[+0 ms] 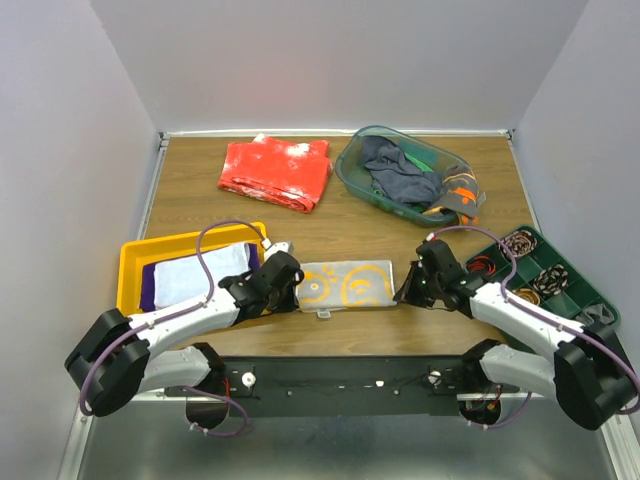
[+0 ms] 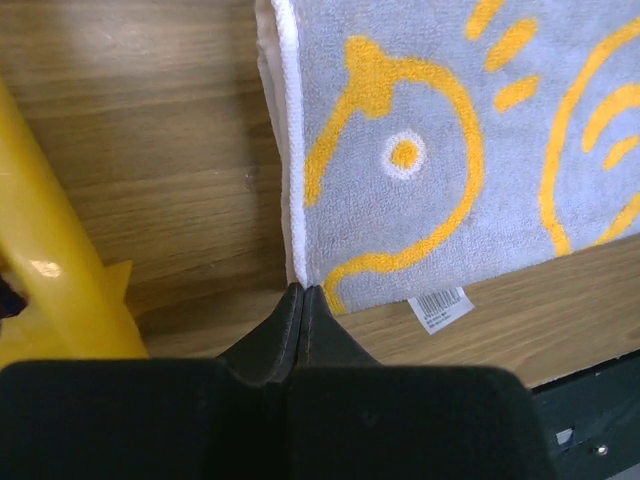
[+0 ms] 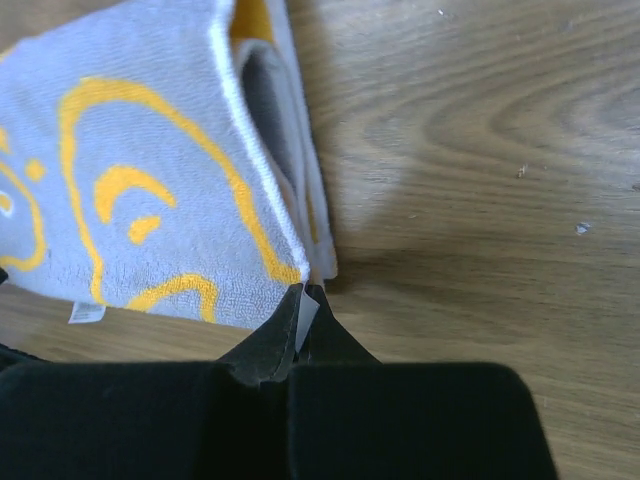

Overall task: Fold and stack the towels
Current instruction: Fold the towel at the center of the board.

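A folded grey-and-yellow towel lies flat at the table's near middle. My left gripper is shut, its tips touching the towel's near-left corner; no cloth shows between them. My right gripper is shut at the near-right corner, with a thin pale sliver of the towel pinched between its fingers. A pale towel lies on a purple one in the yellow tray. Dark navy, green and grey-orange towels are bunched in the basket.
A red speckled cloth lies at the back, left of the basket. A green compartment tray holding coiled cables sits at the right edge beside my right arm. The yellow tray's rim is close to my left gripper.
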`<action>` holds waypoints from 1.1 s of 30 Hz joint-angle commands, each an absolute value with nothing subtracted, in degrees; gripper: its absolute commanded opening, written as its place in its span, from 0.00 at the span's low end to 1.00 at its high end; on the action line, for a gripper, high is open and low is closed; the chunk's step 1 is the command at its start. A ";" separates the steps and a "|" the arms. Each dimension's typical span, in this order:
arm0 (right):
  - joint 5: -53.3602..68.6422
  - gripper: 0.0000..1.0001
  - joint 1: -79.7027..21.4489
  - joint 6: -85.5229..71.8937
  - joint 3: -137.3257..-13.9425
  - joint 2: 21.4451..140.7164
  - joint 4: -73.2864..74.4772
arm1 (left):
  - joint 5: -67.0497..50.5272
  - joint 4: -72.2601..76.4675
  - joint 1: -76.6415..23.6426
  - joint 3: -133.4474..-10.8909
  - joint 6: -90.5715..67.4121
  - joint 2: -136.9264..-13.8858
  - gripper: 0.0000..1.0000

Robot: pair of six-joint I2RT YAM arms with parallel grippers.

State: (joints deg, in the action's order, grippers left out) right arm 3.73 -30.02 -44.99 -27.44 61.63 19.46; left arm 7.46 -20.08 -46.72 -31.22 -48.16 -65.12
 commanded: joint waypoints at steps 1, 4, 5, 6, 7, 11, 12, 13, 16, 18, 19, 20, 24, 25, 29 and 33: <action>2.38 0.02 -30.23 -45.88 -27.23 65.21 16.87 | 3.43 -13.72 -47.81 -29.27 -47.73 -67.23 0.00; 0.97 0.02 -30.23 -45.53 -29.17 65.39 18.10 | 4.39 -15.29 -48.08 -30.76 -46.85 -66.36 0.00; 0.53 0.02 -30.23 -45.53 -30.57 65.13 18.63 | 4.92 -17.21 -48.08 -31.37 -46.67 -65.75 0.00; 0.35 0.02 -30.23 -45.27 -31.72 64.43 19.42 | 5.36 -18.36 -48.08 -33.03 -46.41 -64.70 0.00; -1.74 0.02 -30.23 -44.92 -32.69 64.25 21.69 | 5.71 -19.41 -48.08 -34.00 -45.62 -64.17 0.00; -4.39 0.02 -30.15 -43.86 -36.91 62.58 26.10 | 5.10 -24.07 -48.08 -37.79 -44.39 -62.23 0.00; -4.83 0.02 -30.23 -43.68 -37.61 62.40 26.97 | 4.92 -24.43 -48.08 -38.49 -44.38 -61.79 0.00; -6.05 0.02 -30.23 -43.68 -37.70 62.14 27.16 | 4.57 -24.52 -48.08 -38.76 -44.38 -61.61 0.00; -7.47 0.01 -30.23 -43.94 -36.66 62.84 26.81 | 3.17 -23.47 -48.43 -38.06 -44.56 -62.31 0.00; -7.73 0.01 -30.23 -44.82 -35.43 64.68 25.24 | 2.38 -21.80 -48.86 -36.49 -45.17 -63.89 0.00; -7.21 0.01 -30.23 -45.09 -34.11 65.21 24.62 | 2.29 -21.27 -49.04 -35.87 -45.44 -64.51 0.00; -6.77 0.02 -30.23 -45.35 -33.23 66.17 23.74 | 2.29 -19.88 -49.30 -35.16 -45.70 -65.21 0.00; -4.31 0.08 -30.23 -46.32 -30.33 66.27 20.92 | 1.85 -16.97 -49.48 -30.51 -47.28 -66.88 0.00; -4.05 0.11 -30.23 -46.49 -30.15 65.92 20.92 | 2.28 -16.96 -49.48 -30.15 -47.63 -66.97 0.00; -4.48 0.47 -30.23 -45.88 -30.58 63.72 21.79 | 2.90 -18.54 -49.48 -30.85 -47.20 -66.10 0.31; -5.01 0.67 -30.23 -43.52 -33.66 63.10 21.28 | 6.49 -21.61 -49.48 -34.35 -47.02 -62.85 0.61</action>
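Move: Both hands hold the near edge of the folded grey-and-yellow towel. Its middle lies about 5 cm ahead and 10 cm right of the left hand, roughly a centimetre lower; from the right hand it is some 4 cm ahead and 11 cm left, about as low. From the left hand, the white label is 6 cm right and 2 cm back, and the yellow tray's middle 6 cm ahead and 21 cm left. The basket lies nearly 30 cm straight ahead of the right hand. Down a centimetre, then up about 6 cm and down again go both hands together, still shut on the towel's near corners. The left drifts right on the rise, then back while sinking; the right reaches some 4 cm forward, then comes partly back, easing right. Low over the board both open and let go. ##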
